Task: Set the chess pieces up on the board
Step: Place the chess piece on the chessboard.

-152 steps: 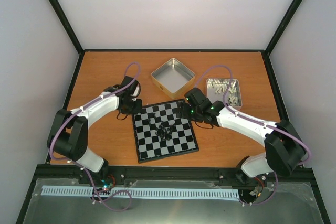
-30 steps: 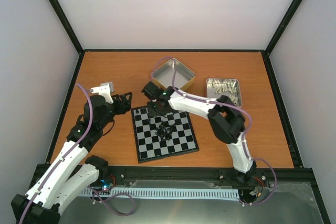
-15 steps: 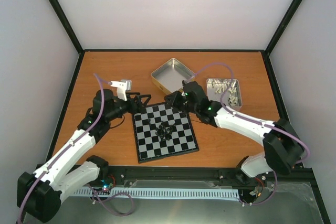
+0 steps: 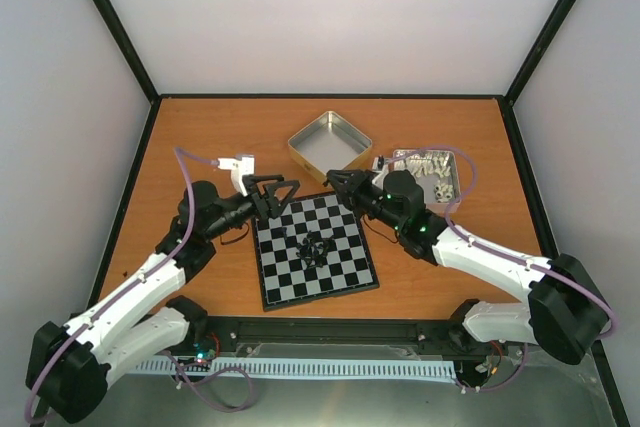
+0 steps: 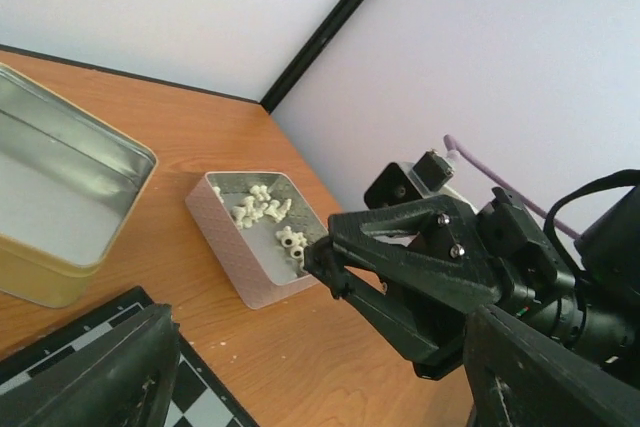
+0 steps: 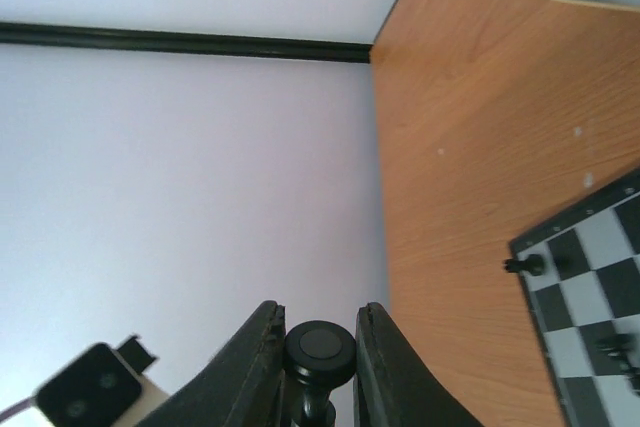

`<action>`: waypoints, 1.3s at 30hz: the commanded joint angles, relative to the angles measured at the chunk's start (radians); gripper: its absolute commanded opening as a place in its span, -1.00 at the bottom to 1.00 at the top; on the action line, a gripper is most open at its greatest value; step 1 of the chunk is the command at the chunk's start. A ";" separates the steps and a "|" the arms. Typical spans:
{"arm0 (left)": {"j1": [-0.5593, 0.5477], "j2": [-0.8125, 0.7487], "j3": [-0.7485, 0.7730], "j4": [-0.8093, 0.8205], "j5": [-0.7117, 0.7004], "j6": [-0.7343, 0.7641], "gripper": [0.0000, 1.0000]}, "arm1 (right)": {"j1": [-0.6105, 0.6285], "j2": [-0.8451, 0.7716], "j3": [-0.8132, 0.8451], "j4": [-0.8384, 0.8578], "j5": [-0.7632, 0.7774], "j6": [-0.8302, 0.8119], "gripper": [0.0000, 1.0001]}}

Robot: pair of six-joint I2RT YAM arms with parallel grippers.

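The board [image 4: 340, 269] lies at the table's middle with a clump of black chess pieces [image 4: 312, 245] on its central squares. My right gripper [image 4: 334, 180] hovers over the board's far edge, shut on a black chess piece [image 6: 320, 352] whose round base shows between the fingers [image 6: 262, 352]. My left gripper [image 4: 279, 196] hangs open and holds nothing above the board's far left corner, facing the right gripper [image 5: 322, 259]. One black piece [image 6: 525, 265] stands alone at a corner of the board [image 6: 585, 247].
A gold square tin [image 4: 330, 145] sits behind the board, holding nothing. To its right stands a silver tin [image 4: 428, 173] holding pale pieces [image 5: 262, 209]. Black frame rails edge the orange table, and pale walls close it in on three sides.
The left gripper swung right to the board's far left corner and opened wider. The right gripper drew back right from the board's far left area, still holding its piece.
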 commanded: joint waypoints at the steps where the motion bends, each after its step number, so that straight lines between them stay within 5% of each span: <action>1: -0.017 0.027 -0.006 0.118 0.053 -0.082 0.57 | -0.009 -0.010 -0.017 0.125 0.003 0.144 -0.62; 16: -0.093 0.190 0.043 0.200 -0.004 -0.096 0.32 | -0.009 0.110 -0.022 0.254 -0.102 0.360 -0.61; 23: -0.099 0.231 0.047 0.176 -0.108 -0.102 0.04 | -0.008 0.143 -0.035 0.279 -0.115 0.409 -0.60; 32: -0.100 0.280 0.054 0.196 -0.076 -0.094 -0.26 | -0.008 0.192 -0.050 0.334 -0.141 0.451 -0.61; 39: -0.100 0.282 0.034 0.180 -0.040 -0.053 -0.24 | -0.008 0.206 -0.041 0.295 -0.170 0.459 -0.61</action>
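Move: The black chess piece is already pinched in my right hand, about 9 cm to the right of my left hand point, 3 cm farther out and a couple of centimetres lower. From my right hand, my left fingers are thus roughly 9 cm left, 3 cm back and slightly above. Under my left hand, some 25 cm down, the chessboard's middle is 7 cm back and 4 cm right; the empty tin is 14 cm ahead, 8 cm right, 22 cm down. I bring both hands together over the far end of the board: my left sinks about 5 cm while going 4 cm right and then a little forward, tipping down some 10 degrees and narrowing its wide-open fingers by about half around the held piece. My right keeps its pinch, rolls about 25 degrees about its finger line, and drifts left, first rising slightly, then sinking. ##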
